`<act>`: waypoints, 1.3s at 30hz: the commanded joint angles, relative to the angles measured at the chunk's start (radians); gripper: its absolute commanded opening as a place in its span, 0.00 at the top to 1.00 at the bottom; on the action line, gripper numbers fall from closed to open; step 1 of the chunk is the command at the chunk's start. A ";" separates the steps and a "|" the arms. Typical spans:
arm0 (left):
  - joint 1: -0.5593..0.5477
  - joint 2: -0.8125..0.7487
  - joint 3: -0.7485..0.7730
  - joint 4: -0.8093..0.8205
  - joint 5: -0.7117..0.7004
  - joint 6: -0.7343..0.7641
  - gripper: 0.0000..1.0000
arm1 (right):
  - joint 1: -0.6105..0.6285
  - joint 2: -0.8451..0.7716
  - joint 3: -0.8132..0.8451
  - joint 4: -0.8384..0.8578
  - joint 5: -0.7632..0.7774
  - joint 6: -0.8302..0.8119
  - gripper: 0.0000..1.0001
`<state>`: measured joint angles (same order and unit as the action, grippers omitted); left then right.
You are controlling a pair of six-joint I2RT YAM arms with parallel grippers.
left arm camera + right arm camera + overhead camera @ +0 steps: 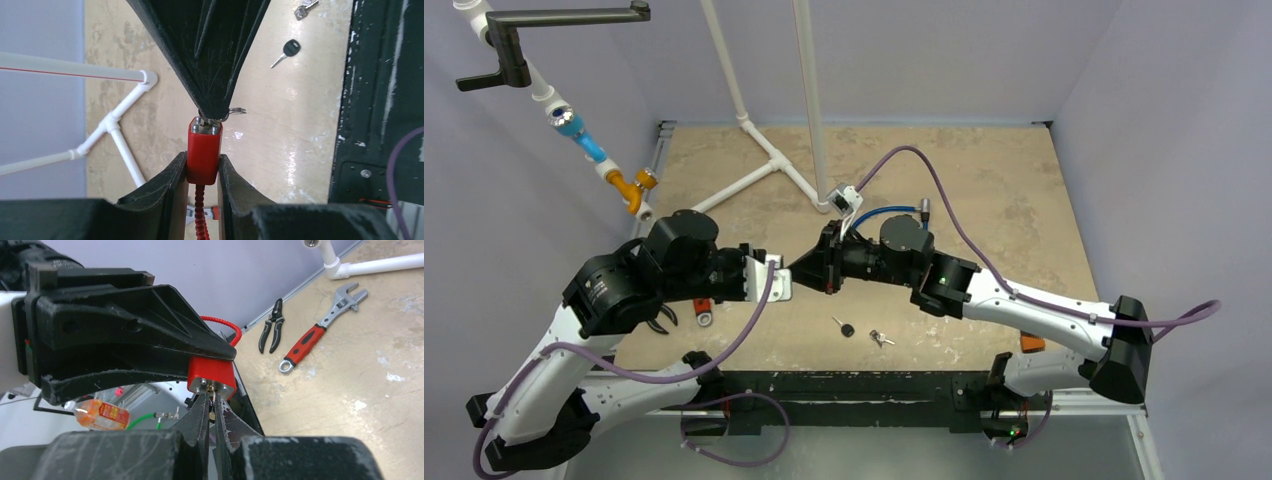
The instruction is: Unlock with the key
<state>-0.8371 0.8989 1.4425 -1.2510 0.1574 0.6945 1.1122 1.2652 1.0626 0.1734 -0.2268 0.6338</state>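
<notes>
A red padlock (204, 155) with a red cable shackle (201, 212) is clamped between the fingers of my left gripper (202, 157), which is shut on its body. My right gripper (210, 396) meets the lock's metal keyhole end tip to tip. It is shut on a thin metal key (214, 403) whose blade reaches the keyhole face. In the right wrist view the padlock (212, 373) sits just above my fingertips. A key ring (238, 111) pokes out beside the right gripper's tip. From above, the two grippers (790, 276) touch at mid-table and hide the lock.
A black-headed key (845, 327) and a small silver key bunch (881, 337) lie on the table near the front edge. A red-handled wrench (320, 326) and pliers (271, 333) lie at the left. A white pipe frame (764, 172) stands behind.
</notes>
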 commanded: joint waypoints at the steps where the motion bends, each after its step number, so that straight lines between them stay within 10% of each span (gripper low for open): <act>1: -0.026 -0.048 -0.043 0.253 -0.036 0.123 1.00 | -0.021 0.021 0.005 0.020 -0.045 0.073 1.00; 23: -0.165 -0.176 -0.269 0.597 -0.310 0.433 1.00 | -0.139 0.085 0.013 0.129 -0.277 0.331 0.98; 33: -0.163 -0.164 -0.159 0.433 -0.248 0.288 1.00 | -0.189 -0.003 0.038 0.030 -0.350 0.216 0.29; 39: -0.155 -0.131 -0.083 0.237 -0.140 0.143 1.00 | -0.207 -0.119 0.085 -0.093 -0.375 -0.012 0.09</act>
<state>-0.9958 0.7483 1.2869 -0.9031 -0.0776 0.9672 0.9115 1.2446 1.0679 0.1570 -0.5674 0.8173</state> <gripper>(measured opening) 0.218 0.891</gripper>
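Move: The key in the red lock is pinched in the right fingertips; from the left hand, which grips the lock, it lies roughly 3 cm right, 2 cm ahead and 3 cm below. The lock body is about 3 cm left and 1 cm ahead of the right hand. On the table, some 32 cm below the right hand, a black-headed key lies 9 cm right and 3 cm ahead, and the wrench 21 cm left and 14 cm ahead. The red lock and its key are twisted against each other: the left hand, keeping its grip, rolls the lock's front side up some 35 degrees while moving forward about 4.5 cm, then rises and eases back. The right hand rolls the opposite way, follows forward about 2 cm, then spreads its fingers wide, lets go of the key and withdraws about 3 cm to the right. ##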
